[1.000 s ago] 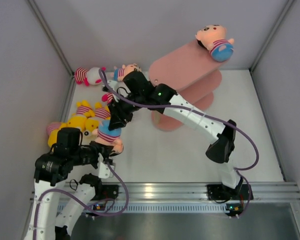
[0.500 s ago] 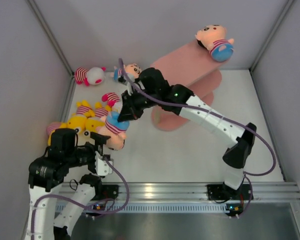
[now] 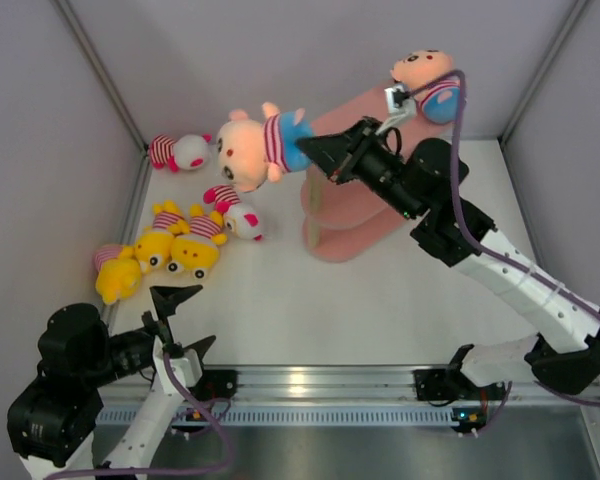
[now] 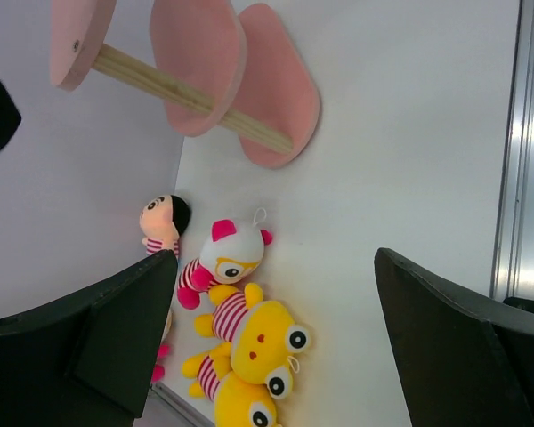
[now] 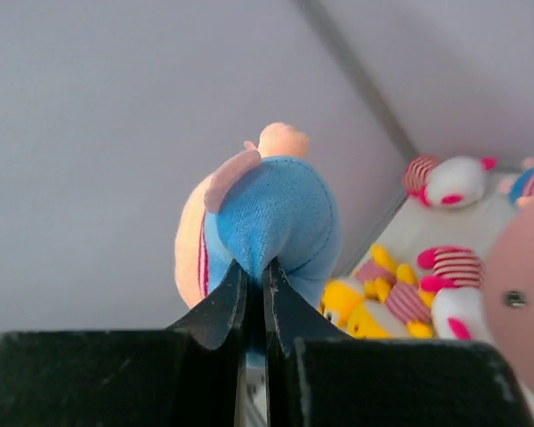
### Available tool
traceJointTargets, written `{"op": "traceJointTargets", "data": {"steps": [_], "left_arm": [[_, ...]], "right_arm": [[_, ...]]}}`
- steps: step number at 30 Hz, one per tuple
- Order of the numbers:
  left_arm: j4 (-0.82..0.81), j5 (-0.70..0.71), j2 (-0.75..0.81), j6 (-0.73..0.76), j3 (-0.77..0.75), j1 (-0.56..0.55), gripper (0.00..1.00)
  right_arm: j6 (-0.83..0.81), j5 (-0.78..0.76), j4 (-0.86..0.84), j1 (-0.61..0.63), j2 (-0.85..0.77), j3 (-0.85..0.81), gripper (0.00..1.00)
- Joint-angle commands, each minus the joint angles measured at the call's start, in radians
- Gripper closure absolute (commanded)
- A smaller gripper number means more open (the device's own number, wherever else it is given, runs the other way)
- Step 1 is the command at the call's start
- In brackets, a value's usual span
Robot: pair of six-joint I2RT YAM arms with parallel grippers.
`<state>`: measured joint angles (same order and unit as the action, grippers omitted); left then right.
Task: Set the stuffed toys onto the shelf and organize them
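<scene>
My right gripper [image 3: 308, 155] is shut on the blue shorts of a peach-faced doll [image 3: 252, 146] and holds it in the air to the left of the pink shelf [image 3: 330, 238]. The right wrist view shows the jaws [image 5: 256, 277] pinching the doll's blue shorts [image 5: 276, 209]. Another peach-faced doll [image 3: 427, 82] lies on the shelf's top board. My left gripper [image 3: 176, 321] is open and empty at the near left. Below it lie two yellow toys [image 4: 260, 345] and a white-faced toy [image 4: 232, 256]. A black-haired doll [image 4: 163, 222] lies by the wall.
On the table's left lie a white-faced striped toy [image 3: 180, 152], a white-and-magenta one [image 3: 235, 212] and three yellow toys [image 3: 192, 250]. Grey walls close the left, back and right sides. A metal rail [image 3: 380, 380] runs along the near edge.
The right gripper took the peach-faced doll from beside the left gripper and carried it up and back toward the shelf. The left arm drew back to the near left corner, open.
</scene>
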<state>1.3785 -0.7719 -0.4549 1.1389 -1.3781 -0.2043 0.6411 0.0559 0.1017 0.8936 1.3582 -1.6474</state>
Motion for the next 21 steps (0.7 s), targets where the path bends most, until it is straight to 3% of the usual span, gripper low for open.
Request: {"op": "traceJointTargets", "data": {"steps": [1,2,5,10,16,21], "left_arm": [[-0.033,-0.024,0.030,-0.076,0.023,0.002,0.02],[-0.038,-0.021,0.038,-0.077,0.036,0.002,0.02],[-0.041,-0.010,0.053,-0.077,0.053,0.002,0.02],[-0.041,-0.009,0.068,-0.071,0.062,0.002,0.02],[-0.041,-0.017,0.079,-0.068,0.063,0.002,0.02],[-0.041,0.005,0.087,-0.070,0.071,0.002,0.02]], "right_arm": [[0.197,-0.472,-0.389,-0.030,-0.167,0.199,1.00],[0.216,-0.610,-0.430,-0.033,-0.192,0.295,1.00],[0.253,-0.826,-0.479,-0.033,-0.252,0.398,1.00],[0.267,-1.085,-0.545,-0.039,-0.307,0.515,1.00],[0.370,-1.223,-0.505,-0.065,-0.329,0.601,1.00],[0.428,-1.225,-0.452,-0.114,-0.298,0.603,1.00]]}}
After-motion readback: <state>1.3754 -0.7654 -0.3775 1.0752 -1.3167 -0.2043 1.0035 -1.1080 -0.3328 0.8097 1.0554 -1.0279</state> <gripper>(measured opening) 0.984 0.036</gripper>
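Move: The right hand, high up, already pinches a boy toy by its blue body; its free spot on the pink shelf's top board lies about 15 cm ahead, 18 cm right and 12 cm below. The shelved boy toy sits roughly 21 cm ahead, 26 cm right and 10 cm below the hand. For the idle left hand that spot is some 38 cm ahead, 38 cm right and about level. Right hand, still pinching, sweeps about 23 cm right, some forward and down towards the shelved toy, turning clockwise. ##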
